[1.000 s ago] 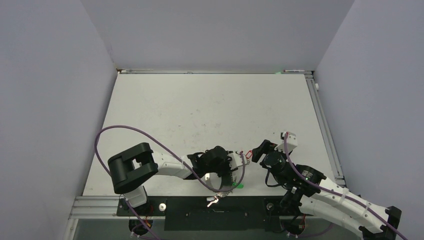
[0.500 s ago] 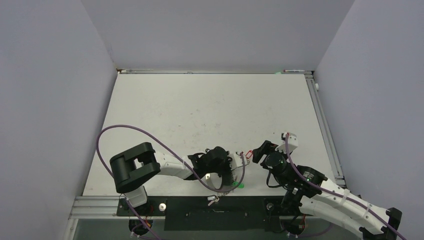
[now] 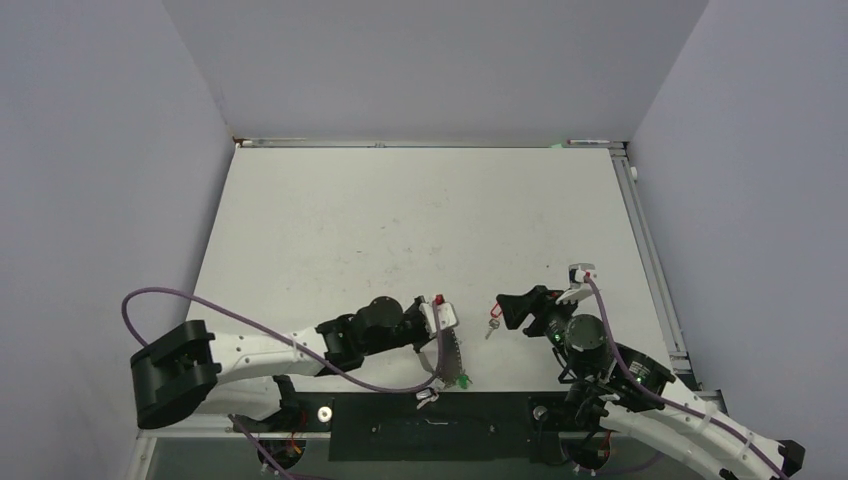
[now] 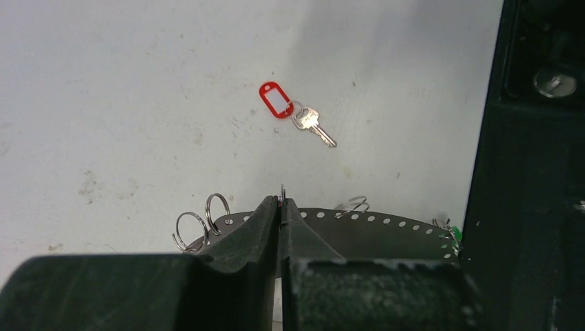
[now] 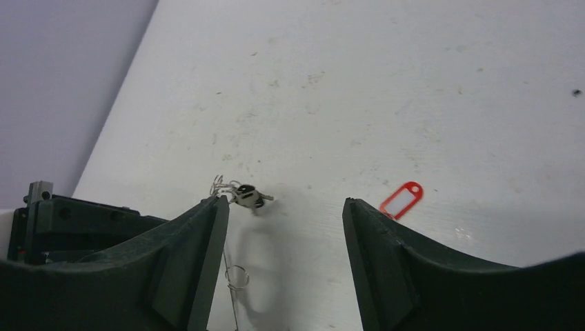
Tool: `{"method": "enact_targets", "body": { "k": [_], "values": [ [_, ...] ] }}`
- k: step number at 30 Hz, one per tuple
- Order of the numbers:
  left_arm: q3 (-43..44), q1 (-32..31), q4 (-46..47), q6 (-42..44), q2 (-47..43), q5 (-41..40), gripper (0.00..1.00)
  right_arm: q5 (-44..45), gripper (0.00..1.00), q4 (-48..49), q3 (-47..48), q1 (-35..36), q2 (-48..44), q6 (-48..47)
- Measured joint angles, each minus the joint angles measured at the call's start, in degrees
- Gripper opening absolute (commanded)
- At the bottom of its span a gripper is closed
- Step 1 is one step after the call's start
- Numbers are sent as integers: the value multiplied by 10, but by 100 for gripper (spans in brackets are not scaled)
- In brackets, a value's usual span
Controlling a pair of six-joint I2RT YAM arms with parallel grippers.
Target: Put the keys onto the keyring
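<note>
The keyring [image 4: 386, 231] is a thin silvery perforated band carrying small split rings [image 4: 219, 207]. My left gripper [image 4: 281, 201] is shut on its upper edge and holds it on edge. From above, the keyring [image 3: 452, 355] runs from my left gripper [image 3: 444, 320] toward the near rail. A green tag [image 4: 448, 231] hangs at its far end. One of the keys [image 4: 314, 127], with a red tag [image 4: 276, 101], lies flat on the table beyond it. My right gripper [image 5: 284, 207] is open over bare table, with the red tag [image 5: 401, 199] just outside its right finger.
The black base rail [image 4: 531, 172] lies close on the right of the left wrist view. A small dark and silvery key cluster [image 5: 247, 195] sits by my right gripper's left fingertip. The white table [image 3: 420, 220] stretches away toward the back wall.
My left gripper has shut on the keyring and has risen. The right gripper has narrowed slightly and shifted toward the red-tagged key.
</note>
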Motion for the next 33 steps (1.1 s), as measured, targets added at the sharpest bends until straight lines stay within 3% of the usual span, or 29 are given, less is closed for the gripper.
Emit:
{"method": "enact_targets", "body": {
  "k": [10, 19, 24, 33],
  "values": [
    [-118, 0, 61, -42, -250, 23, 0, -255, 53, 226, -5, 0, 49, -176],
    [-178, -3, 116, -102, -411, 36, 0, -459, 43, 366, -4, 16, 151, -256],
    [-192, -4, 147, -135, -458, 46, 0, -508, 42, 411, 9, 64, 201, -284],
    [-221, -4, 207, -188, -467, 71, 0, -504, 43, 442, 43, 133, 256, -333]
  ]
}}
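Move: The left gripper already grips the keyring by its edge; the keyring's middle lies about 3 cm back, 1 cm left and 3 cm below that hand, and its green-tagged end about 9 cm back, 1 cm right and 5 cm below. The right gripper, half open, is some 10 cm right, 2 cm forward and 6 cm above. From the right hand, the keyring's middle lies about 11 cm left, 5 cm back and 9 cm below; the red-tagged key lies on the table about 5 cm ahead, 16 cm below. Keep the left gripper shut on the keyring and lift it about 16 cm while drawing it left and back, rolling the hand up from its downward tilt until it points level to the right. Meanwhile sweep the right gripper left, back and up towards the held keyring, swinging it some 65 degrees counter-clockwise to face the left hand, and narrow its fingers partway around a ring hanging there without closing. ##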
